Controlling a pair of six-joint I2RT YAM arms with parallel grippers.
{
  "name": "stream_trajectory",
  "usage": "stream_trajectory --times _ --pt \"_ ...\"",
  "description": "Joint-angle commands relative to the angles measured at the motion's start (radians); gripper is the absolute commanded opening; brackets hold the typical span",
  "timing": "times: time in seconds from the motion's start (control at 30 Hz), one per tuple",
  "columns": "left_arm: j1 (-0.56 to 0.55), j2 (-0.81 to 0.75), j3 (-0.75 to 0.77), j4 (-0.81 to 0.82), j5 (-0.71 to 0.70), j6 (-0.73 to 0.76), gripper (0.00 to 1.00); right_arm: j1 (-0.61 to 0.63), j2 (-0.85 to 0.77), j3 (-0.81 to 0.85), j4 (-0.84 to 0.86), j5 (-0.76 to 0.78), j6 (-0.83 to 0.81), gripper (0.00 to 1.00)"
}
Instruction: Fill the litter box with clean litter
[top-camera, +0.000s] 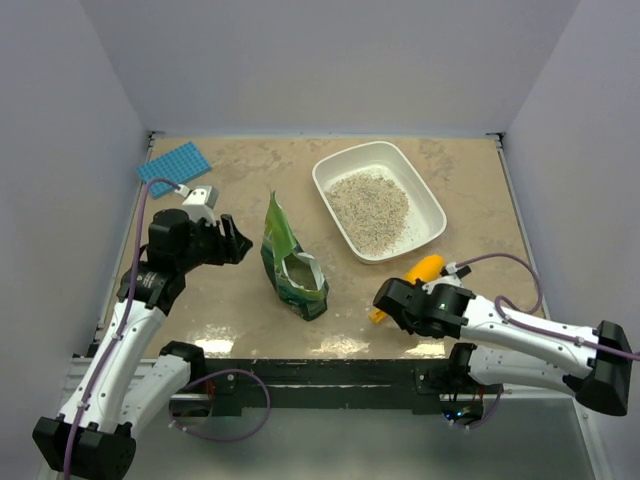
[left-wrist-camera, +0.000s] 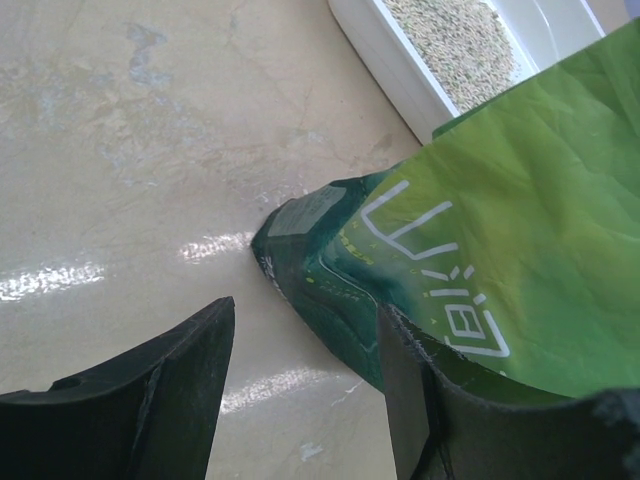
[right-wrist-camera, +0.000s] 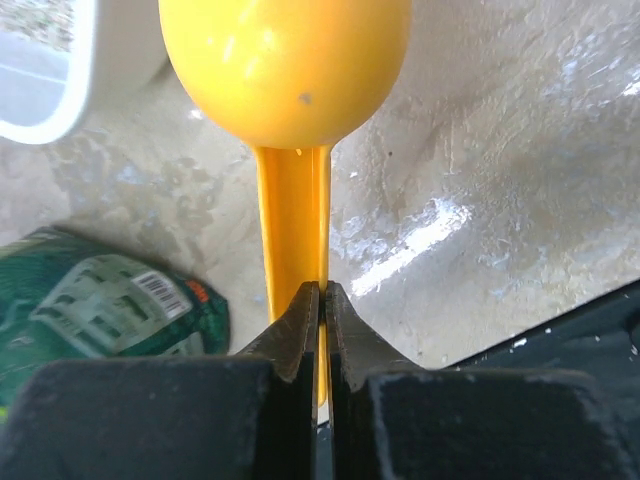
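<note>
The white litter box (top-camera: 436, 212) sits at the back right with a heap of pale clean litter (top-camera: 370, 210) in it. It shows in the left wrist view (left-wrist-camera: 385, 60) with litter (left-wrist-camera: 455, 30), and its corner shows in the right wrist view (right-wrist-camera: 100, 60). A green pouch bag (top-camera: 293, 265) stands open at the middle. My left gripper (top-camera: 236, 243) is open and empty just left of the bag (left-wrist-camera: 480, 250), its right finger (left-wrist-camera: 430, 400) clear of the bag's side. My right gripper (top-camera: 385, 298) is shut on the handle of the orange-yellow scoop (top-camera: 422, 270), which is held up off the table (right-wrist-camera: 285, 60).
A blue gridded mat (top-camera: 173, 167) lies at the back left corner. Grey walls close in three sides. The table's dark front edge (top-camera: 330, 365) runs between the arm bases. The bag's base (right-wrist-camera: 90, 310) lies left of the right gripper (right-wrist-camera: 322, 300).
</note>
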Motion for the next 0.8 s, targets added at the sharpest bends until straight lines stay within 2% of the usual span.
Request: stream_trajectory --times 0.0,0.13,0.17,0.23,0.27,0.3,0.33,0.37,0.5,0.6,0.63,0.67,0.73,0.77 --pt "-0.007 -0.001 0.045 0.024 0.125 0.034 0.63 0.002 -0.071 0.145 -0.229 0.160 0.022 0.00" --pt "-0.006 -0.012 0.108 -0.013 0.145 0.063 0.64 0.004 -0.085 0.352 -0.202 0.227 -0.268 0.00" --pt "-0.007 -0.011 0.119 -0.017 0.154 0.066 0.65 0.002 -0.087 0.390 -0.152 0.227 -0.417 0.00" --pt "-0.010 -0.004 0.142 -0.011 0.203 0.066 0.65 0.002 -0.114 0.475 -0.051 0.175 -0.605 0.00" --pt "-0.010 0.002 0.147 -0.008 0.225 0.061 0.65 0.002 -0.132 0.493 0.074 0.141 -0.781 0.00" --pt "-0.010 0.002 0.157 -0.007 0.243 0.052 0.65 0.002 -0.149 0.506 0.141 0.095 -0.860 0.00" --pt "-0.010 0.000 0.164 0.005 0.277 0.047 0.65 0.002 -0.175 0.526 0.195 -0.022 -0.943 0.00" --pt "-0.010 -0.007 0.171 0.007 0.289 0.047 0.66 0.002 -0.177 0.544 0.256 -0.073 -1.035 0.00" --pt "-0.012 -0.021 0.257 -0.010 0.326 0.069 0.66 0.002 -0.111 0.686 0.292 -0.305 -1.215 0.00" --pt "-0.010 -0.009 0.335 -0.047 0.375 0.099 0.67 0.002 -0.050 0.743 0.324 -0.533 -1.331 0.00" --pt "-0.012 -0.006 0.349 -0.045 0.422 0.106 0.67 0.001 -0.039 0.751 0.333 -0.566 -1.362 0.00" --pt "-0.010 -0.006 0.361 -0.042 0.447 0.112 0.67 0.002 -0.022 0.754 0.367 -0.691 -1.382 0.00" --pt "-0.012 -0.014 0.386 -0.013 0.546 0.130 0.67 0.002 -0.015 0.754 0.398 -0.772 -1.399 0.00" --pt "-0.012 -0.018 0.391 -0.001 0.584 0.136 0.68 0.002 -0.018 0.753 0.420 -0.868 -1.417 0.00"
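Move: The right hand already grips the yellow scoop by its handle, clear of the table. The green litter bag's middle stands about 17 cm to its left, 6 cm farther out and nearly level in height; the litter box lies some 27 cm ahead, 2 cm right and 4 cm lower, the black clip 11 cm ahead, 19 cm right and 7 cm lower. From the left hand, the bag is about 10 cm right, 4 cm back and 10 cm lower. Lift the scoop fast with the right gripper, some 32 cm up, keeping its handle pinched; swing left over the later part to close the sideways gap to the bag, turning the wrist about 65 degrees counter-clockwise and tipping the fingers up towards level. Raise the left gripper, still empty and open, about 14 cm, easing right and slightly back beside the bag while it tilts up and turns clockwise. ##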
